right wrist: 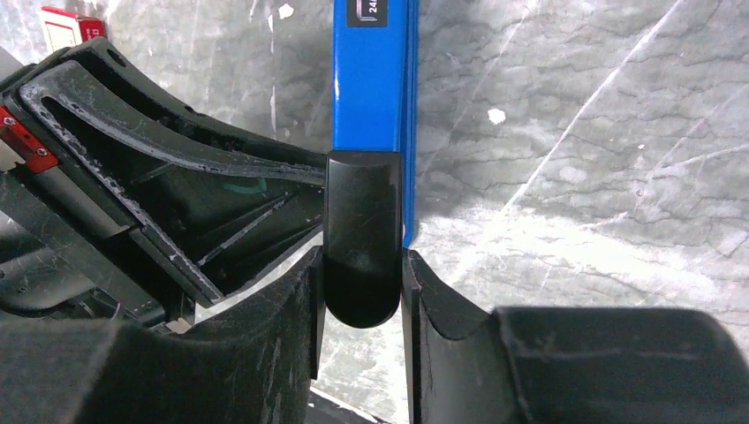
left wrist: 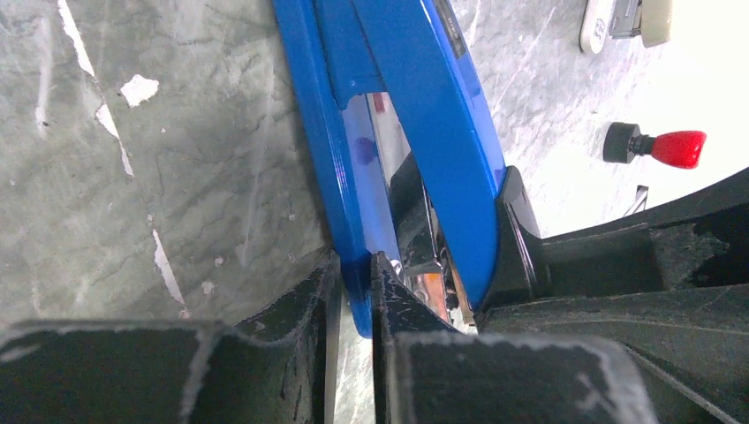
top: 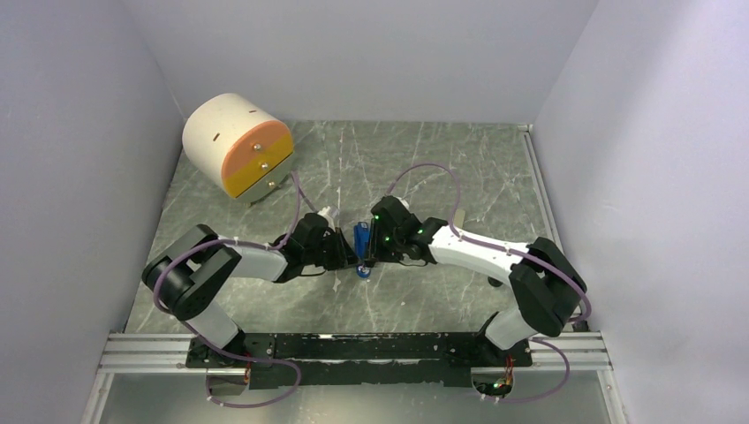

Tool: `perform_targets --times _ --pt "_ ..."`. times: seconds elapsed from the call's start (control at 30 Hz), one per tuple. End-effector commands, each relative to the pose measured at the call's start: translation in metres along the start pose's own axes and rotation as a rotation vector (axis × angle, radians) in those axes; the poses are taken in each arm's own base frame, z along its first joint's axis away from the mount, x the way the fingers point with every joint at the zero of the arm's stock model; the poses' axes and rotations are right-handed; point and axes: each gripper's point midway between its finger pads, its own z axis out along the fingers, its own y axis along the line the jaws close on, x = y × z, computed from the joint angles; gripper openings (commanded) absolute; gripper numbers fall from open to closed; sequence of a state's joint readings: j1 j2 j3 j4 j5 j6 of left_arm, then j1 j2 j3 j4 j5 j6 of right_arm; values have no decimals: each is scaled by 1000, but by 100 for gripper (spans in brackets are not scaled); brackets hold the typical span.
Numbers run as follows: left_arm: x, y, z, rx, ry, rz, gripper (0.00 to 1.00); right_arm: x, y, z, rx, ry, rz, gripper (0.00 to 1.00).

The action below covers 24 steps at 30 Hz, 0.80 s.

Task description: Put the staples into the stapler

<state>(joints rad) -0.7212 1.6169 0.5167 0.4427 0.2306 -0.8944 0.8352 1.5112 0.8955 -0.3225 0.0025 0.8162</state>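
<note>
The slim blue stapler (top: 361, 240) is held between my two grippers at the table's middle. In the left wrist view its blue base (left wrist: 322, 132) and blue top arm (left wrist: 442, 132) stand apart, with the metal channel (left wrist: 389, 141) showing between them. My left gripper (left wrist: 353, 276) is shut on the thin end of the base. My right gripper (right wrist: 362, 276) is shut on the black end cap (right wrist: 362, 230) of the top arm (right wrist: 371, 79). A corner of the red and white staple box (right wrist: 66, 22) shows at the far left. The staple block itself is hidden.
A red-capped black cylinder (left wrist: 658, 147) and a pale beige bar (left wrist: 655, 18) lie to the right of the stapler. A large cream and orange drum (top: 238, 146) stands at the back left. Grey walls close in three sides; a metal rail (top: 353, 349) runs along the front.
</note>
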Motion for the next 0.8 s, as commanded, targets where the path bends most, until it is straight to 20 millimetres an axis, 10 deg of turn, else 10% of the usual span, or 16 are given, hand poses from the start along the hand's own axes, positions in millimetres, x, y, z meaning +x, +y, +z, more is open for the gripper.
perform_targets --times 0.0,0.47,0.77 --pt "20 18 3 -49 65 26 5 -40 19 -11 -45 -121 -13 11" --pt "39 61 1 -224 127 83 5 -158 3 -36 105 -386 -110 15" --pt "47 66 3 -231 147 80 5 -206 32 -4 29 -464 -202 18"
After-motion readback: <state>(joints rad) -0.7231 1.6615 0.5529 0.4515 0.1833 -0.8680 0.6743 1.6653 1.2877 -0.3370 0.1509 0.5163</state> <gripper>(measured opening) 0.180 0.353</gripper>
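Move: The right hand already pinches the black cap of the stapler's top; the stapler hinge lies about 10 cm ahead, 2 cm to its left and 3 cm lower. On the table 5 cm below that hand, the staple box is some 20 cm left and 1 cm ahead, the beige stapler 19 cm right and 8 cm ahead. From the left hand, already shut on the base's near end, the hinge is 10 cm ahead, 1 cm right and 1 cm higher. Right hand swings the pinched stapler top some 14 cm forward and 8 cm up; left keeps the base pinched. ##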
